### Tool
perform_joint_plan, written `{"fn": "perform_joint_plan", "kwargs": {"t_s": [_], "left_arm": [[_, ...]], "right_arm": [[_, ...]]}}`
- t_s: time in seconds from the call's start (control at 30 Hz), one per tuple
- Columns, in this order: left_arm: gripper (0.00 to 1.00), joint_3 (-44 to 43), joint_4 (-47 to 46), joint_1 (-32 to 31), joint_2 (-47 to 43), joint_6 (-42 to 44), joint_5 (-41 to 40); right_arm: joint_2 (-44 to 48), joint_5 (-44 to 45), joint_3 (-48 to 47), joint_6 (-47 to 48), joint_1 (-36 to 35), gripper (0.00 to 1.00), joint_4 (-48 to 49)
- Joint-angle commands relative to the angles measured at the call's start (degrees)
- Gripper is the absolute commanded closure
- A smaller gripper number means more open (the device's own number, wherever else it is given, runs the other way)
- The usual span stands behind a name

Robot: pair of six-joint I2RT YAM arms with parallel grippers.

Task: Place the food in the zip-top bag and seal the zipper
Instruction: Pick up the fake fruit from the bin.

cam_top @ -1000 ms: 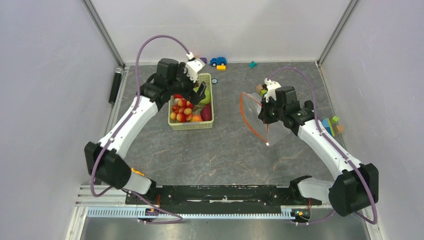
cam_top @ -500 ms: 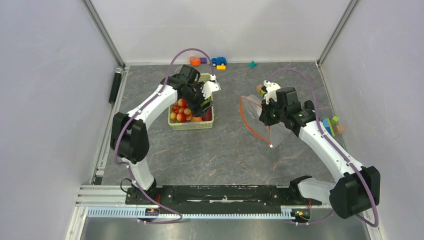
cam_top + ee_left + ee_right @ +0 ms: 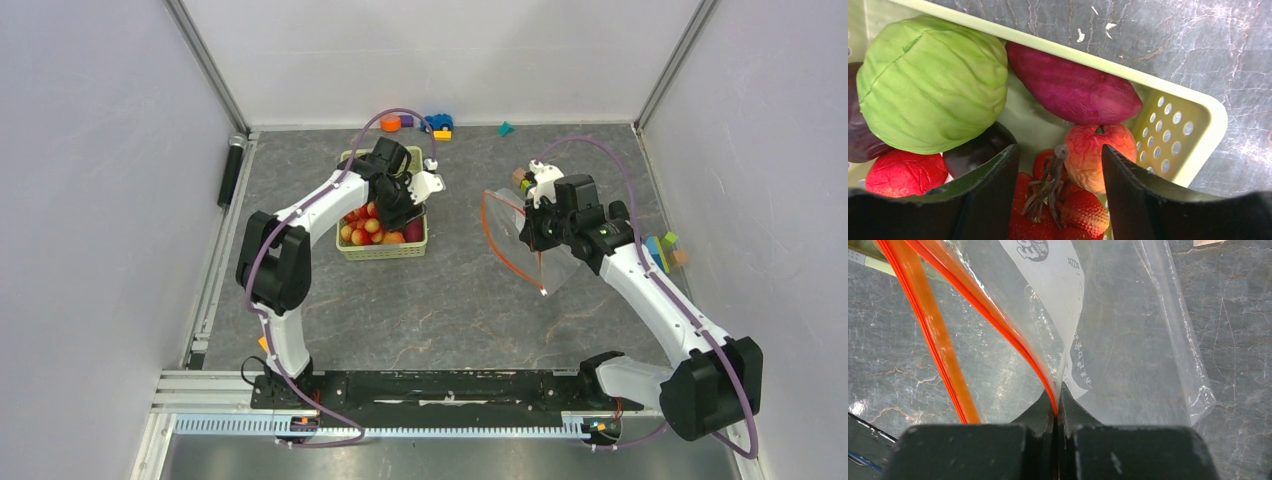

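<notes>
The food lies in a pale green basket (image 3: 383, 250): a green cabbage (image 3: 933, 82), a purple sweet potato (image 3: 1073, 90), a peach-like fruit (image 3: 1098, 155), dark purple pieces (image 3: 973, 152) and a bunch of strawberries (image 3: 1083, 212) with a brown stem (image 3: 1050, 182). My left gripper (image 3: 1059, 150) reaches down into the basket, open, its fingers either side of that stem and apart from it. My right gripper (image 3: 1058, 400) is shut on the zip-top bag (image 3: 1128, 340) at its orange zipper (image 3: 998, 315). It holds the bag's mouth open and raised off the table (image 3: 520, 245).
A toy car and blocks (image 3: 436, 123) lie along the back wall, beside a teal block (image 3: 506, 128). More coloured blocks (image 3: 660, 250) sit at the right wall. A black cylinder (image 3: 231, 170) lies at the left edge. Bare grey table separates basket and bag.
My left arm swung over the basket, its wrist turned and dropped in among the food, and its jaws narrowed around the strawberry stem. The right gripper kept the bag almost still.
</notes>
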State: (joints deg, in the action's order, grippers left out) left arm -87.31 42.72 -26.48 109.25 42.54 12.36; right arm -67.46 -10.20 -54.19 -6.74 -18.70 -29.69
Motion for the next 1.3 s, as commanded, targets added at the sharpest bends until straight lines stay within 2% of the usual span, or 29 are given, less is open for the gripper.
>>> {"fn": "perform_joint_plan", "kwargs": {"t_s": [0.0,0.17,0.6,0.67,0.77,1.0,1.1,1.27], "left_arm": [[0.37,-1.1,-3.4,-0.3,0.2,0.3,-1.8],[0.49,-0.9,-4.4,-0.3,0.3,-0.2,-3.6],[0.64,-1.7,-6.2,-0.4,1.8,-2.2,-5.0],[0.72,-1.6,-6.9,-0.3,1.5,-3.0,-5.3],[0.97,-1.9,-7.0,-0.3,0.7,-4.1,-6.0],[0.98,-1.6,-7.9,-0.3,-5.9,-8.9,-8.0],[0.98,-1.4,-10.1,-0.3,-10.3,-13.6,-9.0],[0.98,4.9,-21.1,-0.3,-20.0,-23.1,-13.8]], "right_arm": [[1.5,0.0,-0.2,-0.6,0.2,1.0,0.5],[1.5,-0.2,-0.5,-0.7,0.2,1.0,0.5],[2.8,0.2,0.1,-0.6,0.2,1.0,0.3],[2.9,0.4,0.1,-0.6,0.2,1.0,0.3],[2.9,0.5,0.2,-0.7,0.2,1.0,0.2],[2.6,0.8,0.6,-1.1,0.2,1.0,0.3],[1.9,0.6,0.6,-2.2,0.2,1.0,0.7],[0.5,0.1,0.7,-4.2,0.2,1.0,1.2]]}}
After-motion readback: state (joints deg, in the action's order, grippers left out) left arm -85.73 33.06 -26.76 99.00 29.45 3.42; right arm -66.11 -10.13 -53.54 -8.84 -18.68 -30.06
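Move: My left hand is down in the bin, its open fingers straddling the stem of the strawberry bunch, which stands about 1 cm ahead and 1 cm below. The berries lie some 2 cm back, 4 cm left and 4 cm lower. The peach is about 4 cm back and 1 cm left, the purple sweet potato 2 cm back and 4 cm right, the cabbage 5 cm ahead and 1 cm right. From my right hand, holding the bag, the stem is roughly 29 cm left and 7 cm ahead. I ease my left hand about 2 cm forward over the strawberry bunch, already narrowing the fingers, then shut them nearly all the way to pinch the stem. With the stem held I pull up, slowly and then fast, about 8 cm, swinging the fingertips forward and turning the hand counter-clockwise, some 20 degrees in all. ##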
